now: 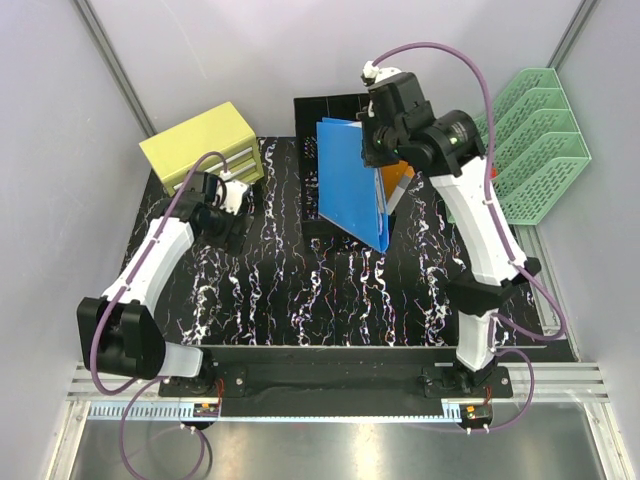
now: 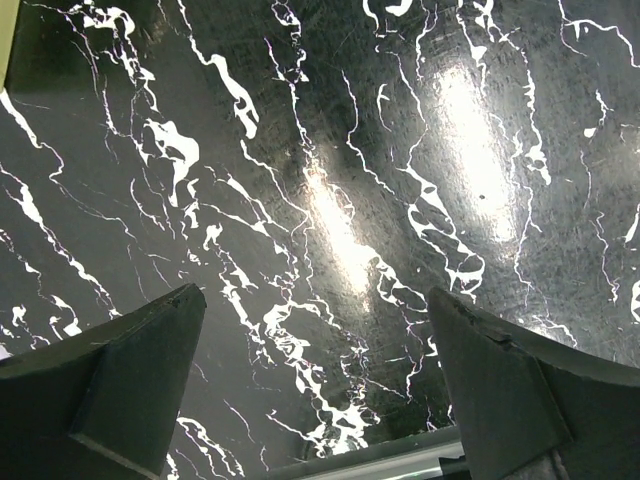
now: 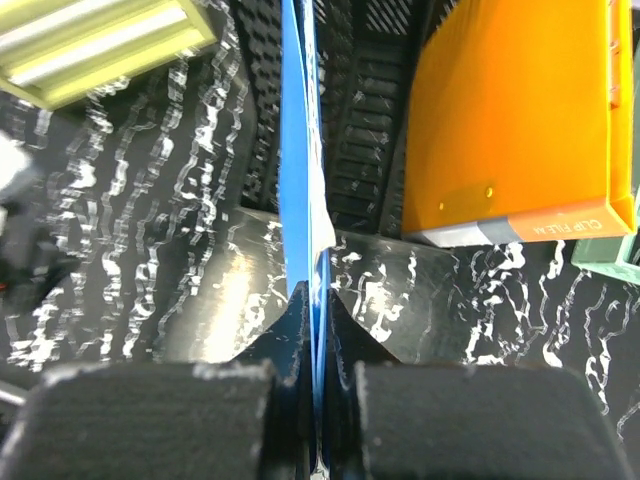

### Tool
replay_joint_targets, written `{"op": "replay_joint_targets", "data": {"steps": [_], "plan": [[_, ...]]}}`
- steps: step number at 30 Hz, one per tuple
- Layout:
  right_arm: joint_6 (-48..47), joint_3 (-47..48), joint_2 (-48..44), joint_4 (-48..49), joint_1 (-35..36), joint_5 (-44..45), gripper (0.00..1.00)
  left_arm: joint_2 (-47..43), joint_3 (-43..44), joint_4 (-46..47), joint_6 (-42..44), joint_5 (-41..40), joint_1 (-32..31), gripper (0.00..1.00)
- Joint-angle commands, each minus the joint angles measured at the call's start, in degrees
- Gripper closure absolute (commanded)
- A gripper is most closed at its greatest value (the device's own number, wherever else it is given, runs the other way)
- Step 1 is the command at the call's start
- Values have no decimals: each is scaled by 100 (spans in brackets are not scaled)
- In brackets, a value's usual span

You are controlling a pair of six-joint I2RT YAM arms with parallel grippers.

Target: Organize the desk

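The desk (image 1: 300, 290) is a black top with white marble veins. My right gripper (image 1: 380, 148) is shut on the top edge of a blue folder (image 1: 350, 190), which hangs upright over the front of a black mesh file holder (image 1: 325, 108). In the right wrist view the folder (image 3: 298, 150) runs edge-on out from between my closed jaws (image 3: 317, 300), with the mesh holder (image 3: 365, 120) beneath it. My left gripper (image 1: 232, 228) hovers low over the desk's left part. Its fingers (image 2: 130, 370) stand wide apart around the gripper's middle (image 2: 315, 340), with only bare desk (image 2: 330, 180) between them.
An orange clip file (image 1: 400, 178) lies just right of the blue folder, partly in the mesh holder (image 3: 510, 120). A yellow drawer unit (image 1: 203, 145) stands at the back left. A green tiered tray rack (image 1: 535, 140) sits on the desk at the back right.
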Motion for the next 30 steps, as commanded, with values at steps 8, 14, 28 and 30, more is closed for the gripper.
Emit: {"op": "replay_joint_targets", "data": {"steps": [8, 14, 28, 30], "plan": [[-163, 236, 413, 451, -11, 290, 100, -353, -138, 332, 109, 247, 107, 1], [-215, 245, 834, 566, -2, 62, 100, -318, -129, 340, 109, 247, 124, 1], [-206, 351, 1565, 811, -108, -123, 40, -177, -235, 393, 91, 247, 124, 1], [-224, 167, 1477, 943, -117, -53, 20, -160, -243, 402, 91, 247, 124, 1]]}}
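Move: The right hand has the blue folder pinched by its upper edge, hanging below the fingers. The black rack it is bound for has its middle about 9 cm ahead, 7 cm to the left and 27 cm below. The orange folder already stands in the rack's right part, some 9 cm ahead, 1 cm to the right and 24 cm below. From the left hand, the rack lies about 14 cm ahead, 28 cm to the right and roughly level. Keeping its pinch on the blue folder's upper edge, the right hand lowers it about 9 cm while carrying it some 7 cm forward and 5 cm left, down into the black rack on the left side of the orange folder. The wrist hardly turns; at the end of the descent the fingers open to a bit over half and let the folder go. ##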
